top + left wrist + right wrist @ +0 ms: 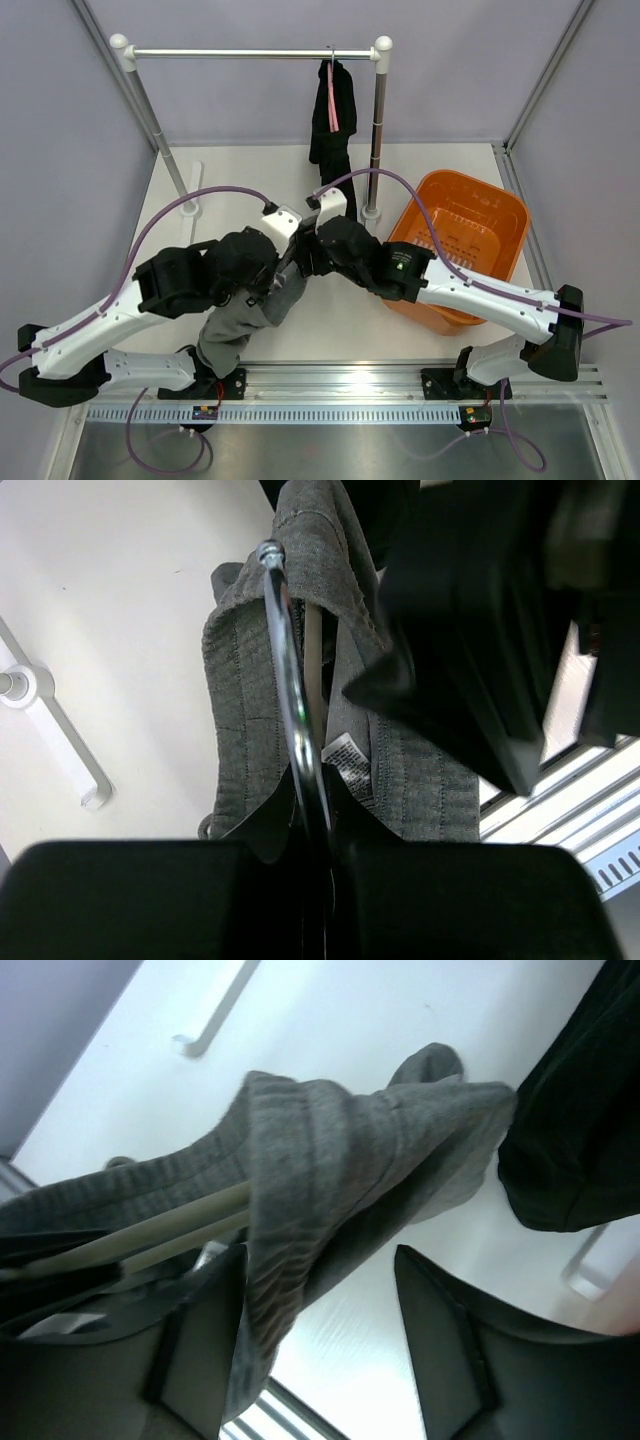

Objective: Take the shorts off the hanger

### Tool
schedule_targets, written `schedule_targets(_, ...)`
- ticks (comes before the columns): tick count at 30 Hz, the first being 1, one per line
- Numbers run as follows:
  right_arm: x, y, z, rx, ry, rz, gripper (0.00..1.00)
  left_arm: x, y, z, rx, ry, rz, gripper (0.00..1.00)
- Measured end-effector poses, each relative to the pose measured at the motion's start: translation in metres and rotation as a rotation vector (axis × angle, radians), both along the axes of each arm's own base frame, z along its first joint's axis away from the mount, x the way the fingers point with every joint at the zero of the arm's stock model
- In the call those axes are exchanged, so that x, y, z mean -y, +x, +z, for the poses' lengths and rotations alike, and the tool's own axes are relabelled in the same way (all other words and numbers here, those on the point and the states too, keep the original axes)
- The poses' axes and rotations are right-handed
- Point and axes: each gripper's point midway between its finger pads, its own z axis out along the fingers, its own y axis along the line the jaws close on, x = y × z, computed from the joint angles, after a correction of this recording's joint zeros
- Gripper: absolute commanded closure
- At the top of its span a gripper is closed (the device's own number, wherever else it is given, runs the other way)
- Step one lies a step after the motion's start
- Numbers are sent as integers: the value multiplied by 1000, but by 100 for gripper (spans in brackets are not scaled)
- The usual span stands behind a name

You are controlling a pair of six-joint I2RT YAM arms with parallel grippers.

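Observation:
Grey shorts (245,315) hang from a hanger above the table's near middle, where both arms meet. My left gripper (315,810) is shut on the hanger's metal hook (290,670), and the shorts' waistband (240,690) drapes just beyond it. In the right wrist view the right gripper (320,1260) stands open around a fold of the shorts (340,1150). The cloth lies against its left finger (200,1340), with a wide gap to the other finger. The hanger's pale bars (170,1225) poke out of the cloth at the left.
At the back a metal rack (250,53) carries a black garment (335,120) on a pink hanger (333,105). An orange basket (500,205) sits at the right. The rack's white foot (60,740) lies on the table.

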Motion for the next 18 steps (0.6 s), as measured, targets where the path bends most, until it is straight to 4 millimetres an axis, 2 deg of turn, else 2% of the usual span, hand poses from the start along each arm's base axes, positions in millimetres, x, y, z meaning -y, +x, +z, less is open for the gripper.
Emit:
schedule_targets(1,0,2,-1,5,-9,-11,45,-1,-1,1,1,-4,-2,100)
schedule_targets(2,1,5,-2,11,-18,-20,58,-3,-2,3,3,-10,-3,100)
schedule_targets(4,0,9,1,26,-27,-35,73,-6,-4,7,10,-28,-4,100)
schedule_targets(5,0,11,4,35,-26,-46,87,-8,-5,9,14,-38,-5,100)
schedule_targets(7,1,16,12,56,-20,-71,97,-12,-7,14,20,-60,-9,100)
schedule_targets(8,2,18,16,68,-18,-86,100,-13,-9,16,23,-71,-11,100)
schedule_targets(14,14,31,38,118,-18,-164,100,-18,-17,18,16,-107,-40,100)
schedule_targets(18,25,46,47,122,-20,-212,100,-20,-22,17,13,-135,-61,100)
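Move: The grey shorts' near waistband edge lies almost between the right hand's open fingers, some 2 cm ahead, 1 cm left and about level. The hanger's middle, held in the left fingers, is about 8 cm left of the right hand, 4 cm back and 2 cm up. The black shorts hang roughly 20 cm ahead, 7 cm right and 5 cm up. From the left hand, that waistband edge is about 6 cm ahead, 8 cm right and 2 cm below. The waistband edge of the grey shorts is pinched by the right fingers, which close fully on it; the right hand then pulls it up and forward, about 5 cm each way and slightly right, away from the left hand, turning some 10 degrees clockwise. The left fingers keep the hanger shut in their grip and draw it about 2 cm back and left, rising a little. ##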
